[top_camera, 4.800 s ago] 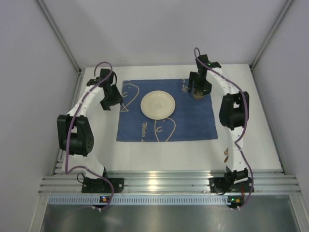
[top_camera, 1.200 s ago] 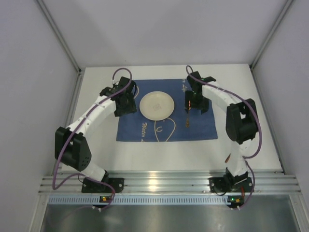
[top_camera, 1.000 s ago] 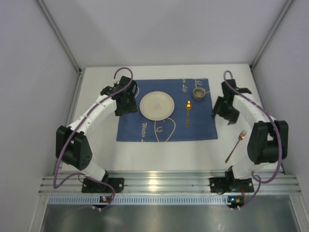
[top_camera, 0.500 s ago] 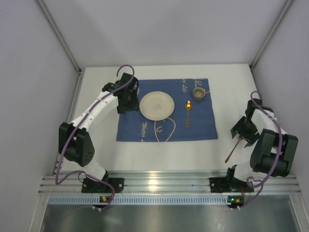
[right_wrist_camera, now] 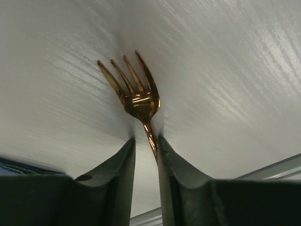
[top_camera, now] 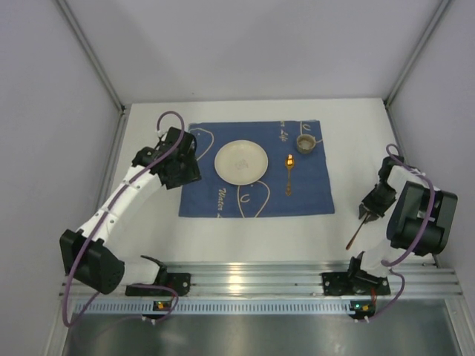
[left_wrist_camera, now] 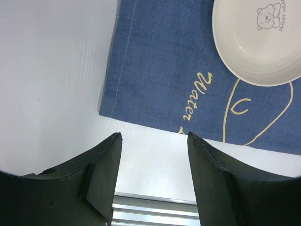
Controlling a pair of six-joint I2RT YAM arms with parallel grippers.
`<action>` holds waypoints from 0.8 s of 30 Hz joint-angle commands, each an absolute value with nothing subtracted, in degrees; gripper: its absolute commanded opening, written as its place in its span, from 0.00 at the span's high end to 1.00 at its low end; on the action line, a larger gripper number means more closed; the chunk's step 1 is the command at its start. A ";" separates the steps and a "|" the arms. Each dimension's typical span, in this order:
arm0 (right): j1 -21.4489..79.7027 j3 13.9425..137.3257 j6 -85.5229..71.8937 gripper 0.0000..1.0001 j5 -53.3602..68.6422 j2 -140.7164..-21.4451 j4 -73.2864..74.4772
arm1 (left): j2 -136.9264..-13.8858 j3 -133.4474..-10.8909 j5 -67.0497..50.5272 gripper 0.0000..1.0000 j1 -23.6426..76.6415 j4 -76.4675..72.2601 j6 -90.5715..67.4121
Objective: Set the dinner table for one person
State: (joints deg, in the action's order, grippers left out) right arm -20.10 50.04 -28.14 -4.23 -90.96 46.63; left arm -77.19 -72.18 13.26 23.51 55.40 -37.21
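The white dinner table (top_camera: 245,237) holds a blue fish-patterned mat (top_camera: 223,196). On the mat lie a cream plate (top_camera: 239,161), a gold spoon (top_camera: 289,174) and a small brown cup (top_camera: 305,143). A gold fork (top_camera: 355,231) lies on the bare table right of the mat. My right gripper (top_camera: 369,210) is down at the fork's head. In the right wrist view its jaws (right_wrist_camera: 146,138) stand narrowly apart astride the neck of the fork (right_wrist_camera: 136,94), with a small gap on the left side. My left gripper (top_camera: 181,172) hovers open and empty over the mat's left edge (left_wrist_camera: 160,70).
Silver aluminium rails (top_camera: 252,280) run along the near edge and show in the left wrist view (left_wrist_camera: 155,212). Grey walls and corner posts close in the table on three sides. The plate (left_wrist_camera: 258,42) sits close to the right of the left gripper.
The right gripper left the cup and the spoon on the mat, then swung right and came down at the fork. The left arm drew back a little to the left.
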 commanded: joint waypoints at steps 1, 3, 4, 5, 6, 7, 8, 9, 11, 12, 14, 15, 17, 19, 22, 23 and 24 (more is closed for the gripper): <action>-19.95 47.63 -28.74 0.78 -4.04 -96.41 40.78 | -72.60 -70.67 16.17 0.37 23.38 58.53 -39.63; -19.95 48.25 -28.74 0.89 -4.04 -97.20 40.52 | -70.59 -69.35 16.79 0.37 23.38 58.97 -39.99; -19.86 48.25 -28.65 1.00 -3.78 -97.38 40.34 | -69.97 -69.00 17.05 0.37 23.38 59.50 -40.34; -19.69 48.34 -28.57 1.00 -3.52 -97.47 39.99 | -69.53 -68.56 17.40 0.37 23.38 59.68 -40.43; -18.99 48.60 -28.39 1.00 -3.08 -97.21 39.99 | -68.65 -67.95 17.32 0.37 23.38 59.85 -40.52; -18.46 48.95 -28.30 1.00 -2.90 -96.86 39.99 | -68.38 -67.85 17.40 0.37 23.38 59.85 -40.52; -17.24 49.22 -28.30 1.00 -2.55 -95.99 40.08 | -68.20 -67.76 17.23 0.37 23.47 59.77 -40.26; -16.44 49.65 -28.39 1.00 -1.07 -94.93 40.25 | -68.12 -68.29 16.18 0.36 23.47 59.42 -39.73; -13.38 52.28 -29.09 1.00 -0.35 -91.24 42.08 | -68.38 -68.99 14.60 0.36 23.73 57.41 -37.36; -11.97 53.86 -29.35 1.00 -0.26 -90.10 43.49 | -68.81 -69.95 13.37 0.36 23.90 56.52 -36.57; -7.33 59.92 -30.49 1.00 -0.26 -87.72 47.96 | -69.78 -71.27 11.35 0.36 24.34 54.68 -33.94; -5.82 62.38 -31.02 1.00 -0.35 -87.19 49.38 | -71.35 -72.85 10.21 0.36 24.61 52.75 -33.06; -1.26 69.85 -32.51 1.00 -0.35 -86.22 53.24 | -73.55 -74.87 6.60 0.36 26.01 51.07 -30.77; 2.17 77.84 -33.74 1.00 -0.35 -86.48 55.80 | -77.77 -78.74 5.11 0.35 29.60 49.14 -28.75; 7.02 87.95 -35.94 1.00 1.13 -87.97 60.11 | -83.92 -83.48 -0.49 0.34 34.53 44.85 -26.72; 8.95 90.33 -37.17 1.00 1.40 -88.50 62.12 | -85.41 -84.45 -4.09 0.35 34.98 43.43 -26.89; 9.92 94.44 -37.61 1.00 2.10 -89.46 63.01 | -88.21 -86.20 -6.91 0.35 36.02 41.94 -27.33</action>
State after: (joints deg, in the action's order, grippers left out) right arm 6.66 86.54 -33.85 -0.08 -90.37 55.11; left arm -83.81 -81.76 3.40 33.41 49.54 -29.91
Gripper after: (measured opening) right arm 0.036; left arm 0.655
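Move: Between the right hand's half-closed fingers lies the fork, just behind its head; its middle is about 3 cm back and 2 cm left. From that hand the spoon lies some 16 cm ahead and 25 cm left, the cup 29 cm ahead and 18 cm left, the plate 21 cm ahead and 43 cm left. From the left hand the fork is about 55 cm right, 11 cm back and 17 cm down; the plate is 13 cm ahead, 14 cm right and 17 cm down. Pinching the fork behind its head, the right fingers close fully, then the hand lifts it about 18 cm while swinging some 15 cm forward and 14 cm left towards the blue mat, fingertips tilting forward and wrist turning counter-clockwise. The open left hand eases back and left a little, then sweeps 12 cm right towards the plate side, turning clockwise. ##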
